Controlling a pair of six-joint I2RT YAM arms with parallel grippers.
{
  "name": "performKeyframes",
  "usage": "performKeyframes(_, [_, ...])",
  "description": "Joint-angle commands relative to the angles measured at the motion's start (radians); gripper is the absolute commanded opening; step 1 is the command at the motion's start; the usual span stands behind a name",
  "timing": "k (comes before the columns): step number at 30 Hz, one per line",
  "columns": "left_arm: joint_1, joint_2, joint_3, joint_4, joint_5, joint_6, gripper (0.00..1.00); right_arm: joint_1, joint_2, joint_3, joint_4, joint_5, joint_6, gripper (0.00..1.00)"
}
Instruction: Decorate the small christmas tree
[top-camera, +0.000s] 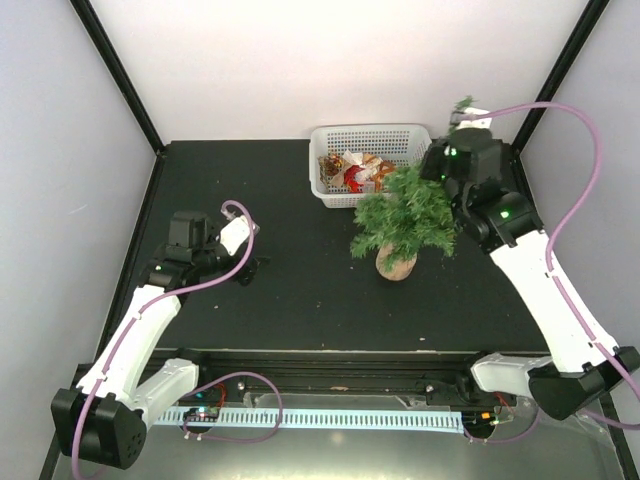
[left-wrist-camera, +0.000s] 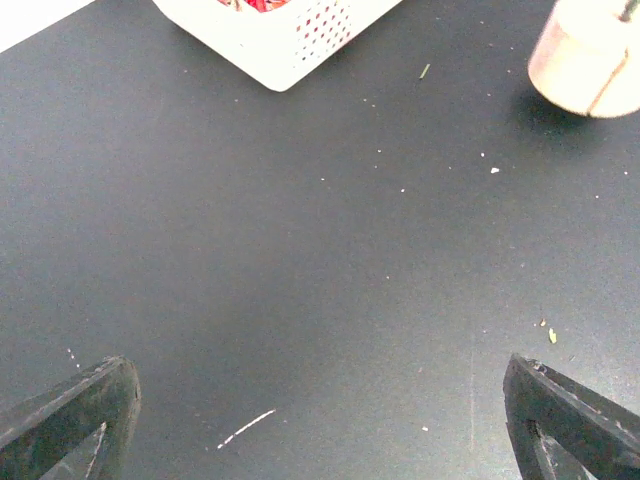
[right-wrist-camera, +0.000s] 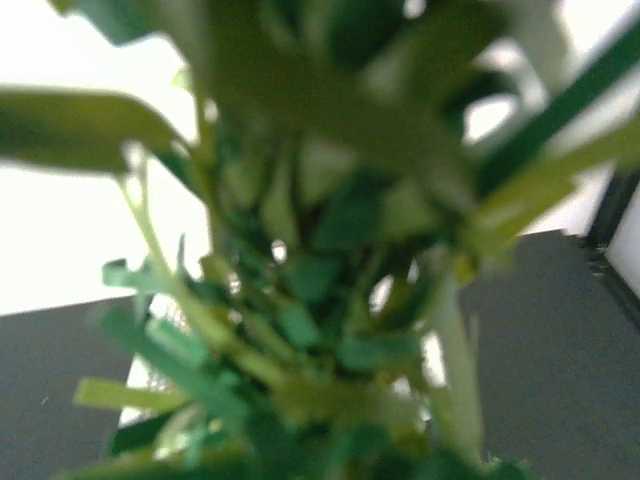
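Note:
The small christmas tree leans toward the back right, its tan wooden base on the black table in front of the basket. My right gripper is buried in the tree's upper branches. The right wrist view shows mostly blurred green needles that hide the fingers, and a green tip sticks out beyond the wrist. My left gripper hovers low over bare table at the left, wide open and empty. Its view catches the tree's base at the top right.
A white basket at the back centre holds red and gold ornaments; its corner shows in the left wrist view. Black frame posts and light walls close in the table on three sides. Small bits of debris dot the mat.

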Motion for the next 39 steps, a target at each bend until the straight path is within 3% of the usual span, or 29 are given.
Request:
performKeyframes(1, [0.005, -0.011, 0.004, 0.028, -0.027, -0.019, 0.99, 0.106, -0.018, 0.003, 0.085, -0.011, 0.014, 0.01])
performKeyframes(12, [0.006, -0.015, -0.003, 0.040, -0.052, -0.024, 0.99, 0.355, 0.148, 0.083, 0.141, 0.113, -0.047, 0.01])
performKeyframes(18, [0.007, -0.019, -0.005, 0.047, -0.063, -0.026, 0.99, 0.395, 0.181, 0.077, 0.171, 0.129, -0.060, 0.04])
performKeyframes(20, [0.006, -0.018, -0.005, 0.048, -0.066, -0.026, 0.99, 0.401, 0.174, 0.073, 0.176, 0.125, -0.063, 0.17])
performKeyframes(23, [0.006, -0.019, -0.009, 0.050, -0.068, -0.026, 0.99, 0.406, 0.156, 0.064, 0.183, 0.130, -0.074, 0.55])
performKeyframes(25, [0.008, -0.018, -0.009, 0.053, -0.068, -0.026, 0.99, 0.407, 0.143, 0.062, 0.185, 0.140, -0.081, 0.68])
performKeyframes(33, [0.007, 0.003, -0.009, 0.055, -0.081, -0.026, 0.99, 0.406, 0.025, 0.020, 0.239, 0.084, -0.128, 0.82])
performKeyframes(39, [0.011, -0.001, -0.020, 0.066, -0.092, -0.024, 0.99, 0.406, -0.081, -0.016, 0.333, 0.031, -0.157, 0.86])
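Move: The right hand already holds the christmas tree near its top; the clear table spot for it lies about 16 cm left, 2 cm back and some 40 cm below. The tree's wooden base hangs about 8 cm left of the hand, level with it fore and aft. The basket of ornaments is roughly 28 cm ahead and 14 cm left. From the left hand, the spot is about 7 cm ahead and 27 cm right. Right hand swings the tree about 16 cm left, sinking slightly, opens to release it, then rises some 8 cm. ##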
